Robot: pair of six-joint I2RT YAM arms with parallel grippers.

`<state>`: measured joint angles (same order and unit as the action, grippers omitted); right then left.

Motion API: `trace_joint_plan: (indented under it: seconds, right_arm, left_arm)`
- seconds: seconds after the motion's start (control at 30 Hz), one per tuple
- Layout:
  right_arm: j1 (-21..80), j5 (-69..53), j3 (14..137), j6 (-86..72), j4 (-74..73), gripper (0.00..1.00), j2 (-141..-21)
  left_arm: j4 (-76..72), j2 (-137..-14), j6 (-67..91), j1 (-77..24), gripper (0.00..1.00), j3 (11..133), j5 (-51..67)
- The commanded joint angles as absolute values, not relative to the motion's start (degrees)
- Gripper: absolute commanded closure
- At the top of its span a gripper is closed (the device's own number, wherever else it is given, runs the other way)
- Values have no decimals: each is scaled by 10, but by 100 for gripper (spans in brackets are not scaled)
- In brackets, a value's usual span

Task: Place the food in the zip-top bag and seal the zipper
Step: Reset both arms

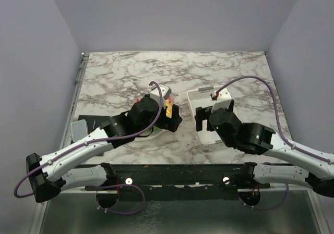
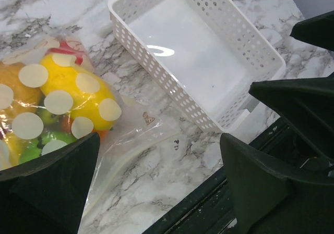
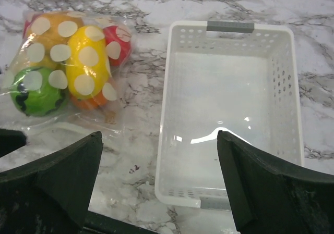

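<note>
The zip-top bag (image 3: 73,72), clear with white dots, lies flat on the marble and holds the food: an orange fruit (image 3: 47,36), a yellow one (image 3: 88,57), a red one (image 3: 119,42) and a striped green ball (image 3: 36,93). The bag also shows in the left wrist view (image 2: 68,103), with its zipper strip (image 2: 125,158) running along the mouth edge near the table front. My left gripper (image 2: 156,187) is open and empty above the bag's mouth. My right gripper (image 3: 159,182) is open and empty above the near end of the white tray (image 3: 229,109). In the top view the left arm (image 1: 151,114) hides most of the bag.
The empty white perforated tray (image 2: 198,62) stands right of the bag, also in the top view (image 1: 201,96). A dark pad with a grey device (image 1: 79,128) lies at the table's left edge. The black front rail (image 1: 172,174) runs along the near edge.
</note>
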<state>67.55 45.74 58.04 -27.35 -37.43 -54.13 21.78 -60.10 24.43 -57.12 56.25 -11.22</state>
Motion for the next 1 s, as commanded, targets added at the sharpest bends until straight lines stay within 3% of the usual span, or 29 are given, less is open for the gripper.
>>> trace_joint_plan:
  seconds: [0.0,0.13,0.3,0.5,0.97]
  right_arm:
    - [602,383,589,-239,-361,3,-553]
    - [510,312,580,-219,-345,3,-551]
    - [374,205,572,-207,-343,2,-538]
    - [230,90,562,-205,-355,0,-524]
    - [219,67,515,-180,-314,0,-411]
  left_arm:
    - [300,-609,209,-566,1,621,-161]
    - [314,-614,190,-511,1,642,-140]
    - [314,-615,172,-365,1,646,-61]
    - [275,-601,188,-290,1,599,-77]
    - [206,-490,190,-276,1,494,-152]
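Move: The filled bag lies about 8 cm ahead and 8 cm left of the open left hand, some 18 cm below; the white basket is about 7 cm ahead and 20 cm right of that hand. From the right hand, the basket's middle is roughly 8 cm ahead and 8 cm right, some 19 cm down, and the bag about 9 cm ahead and 20 cm left. Open hands spread outward and forward: left hand about 16 cm across above the bag, right 11 above the basket. ##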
